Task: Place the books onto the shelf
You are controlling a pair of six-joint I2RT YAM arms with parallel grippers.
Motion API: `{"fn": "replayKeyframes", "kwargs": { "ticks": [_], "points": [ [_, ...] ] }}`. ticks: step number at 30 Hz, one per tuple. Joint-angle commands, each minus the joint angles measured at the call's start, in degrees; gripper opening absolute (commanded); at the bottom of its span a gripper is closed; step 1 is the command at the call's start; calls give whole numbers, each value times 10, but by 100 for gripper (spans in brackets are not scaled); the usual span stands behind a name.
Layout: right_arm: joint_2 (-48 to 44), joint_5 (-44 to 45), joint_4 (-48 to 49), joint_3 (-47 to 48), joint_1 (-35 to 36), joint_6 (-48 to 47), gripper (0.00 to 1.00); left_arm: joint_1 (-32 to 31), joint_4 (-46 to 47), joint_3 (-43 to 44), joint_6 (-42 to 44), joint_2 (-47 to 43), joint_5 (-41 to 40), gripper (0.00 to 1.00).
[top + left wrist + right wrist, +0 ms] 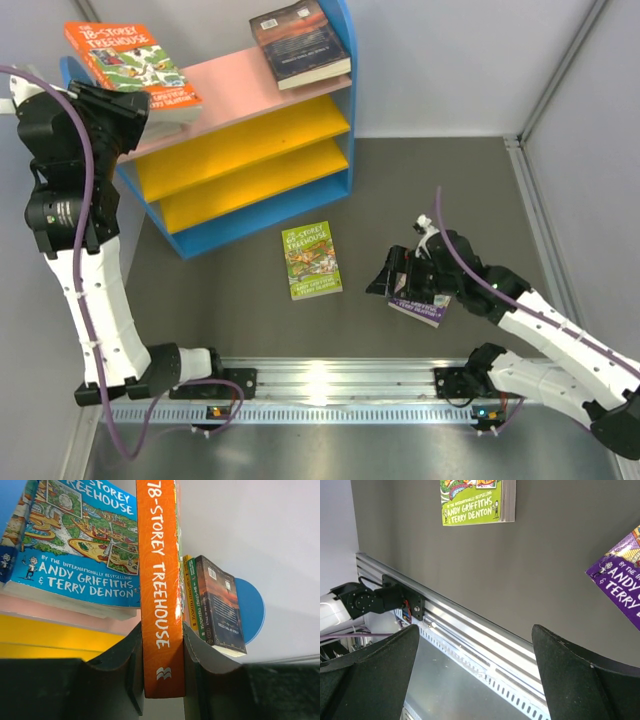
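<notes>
My left gripper (133,106) is shut on the spine of an orange "78-Storey Treehouse" book (160,580), holding it at the left end of the shelf's (240,150) pink top board, against a blue-cover book (80,545). The orange book's cover (125,60) shows from above. A thick dark book (300,42) lies at the right end of the top board, and thin green and yellow spines (192,595) lie next to it. A green book (312,260) lies flat on the grey table. My right gripper (385,278) stands open and empty, low beside a purple book (420,305).
The aluminium rail (330,380) with both arm bases runs along the near edge. White walls close in the left, back and right sides. The two yellow boards (250,135) hold nothing.
</notes>
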Motion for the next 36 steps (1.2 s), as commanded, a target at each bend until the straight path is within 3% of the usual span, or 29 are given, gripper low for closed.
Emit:
{"fn": "replayKeyframes", "kwargs": {
  "ticks": [1,3,7,8,10,14,19,25,26,27,29,30,36],
  "points": [
    [-19,-2,-7,23,-8,-8,93,26,35,34,6,11,8,0],
    [-25,-2,-9,22,-8,-7,93,53,35,29,-5,19,54,0],
    [-38,1,-17,18,-8,-4,93,207,94,-24,-70,28,286,0],
    [-41,3,-21,17,-8,-3,93,226,113,-56,-95,24,314,0],
    [-50,7,-24,15,-8,-2,93,262,159,-83,-115,16,348,0],
    [-57,9,-25,8,-8,6,93,283,165,-105,-128,18,393,0],
    [-53,7,-20,0,-9,20,93,283,152,-112,-117,6,371,0],
    [-59,3,-13,-16,-8,36,93,284,100,-113,-104,22,355,36],
    [-61,2,-12,-19,-8,38,93,284,94,-108,-99,24,350,51],
    [-62,3,-13,-20,-8,41,93,284,82,-106,-97,25,346,55],
    [-67,2,-12,-22,-8,43,92,287,75,-99,-98,28,344,73],
    [-68,2,-13,-24,-8,46,92,288,66,-98,-100,28,345,99],
    [-73,5,-11,-28,-8,52,92,297,21,-98,-109,19,363,99]
  ]
}}
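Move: The orange book, already pinched near its lower spine end, is bound for the stack topped by the blue book at the left end of the top shelf. The stack lies about 10 cm ahead of the left hand, 4 cm left and 8 cm below. The blue side panel's rim stands some 8 cm to its left, about 8 cm ahead of the hand; the dark book lies roughly 30 cm right of the stack and 12 cm farther out. From the right hand, the stack is about 27 cm ahead, 50 cm left and 29 cm up. The orange book is swung left and lowered onto the blue-topped stack: the left hand goes about 6 cm left, a little forward and down, rolling its left side down by some 15 degrees. It then all but stops, sinking slowly, and its fingers open wide and let go of the book by its spine side. In all the hand ends about 6 cm lower. ##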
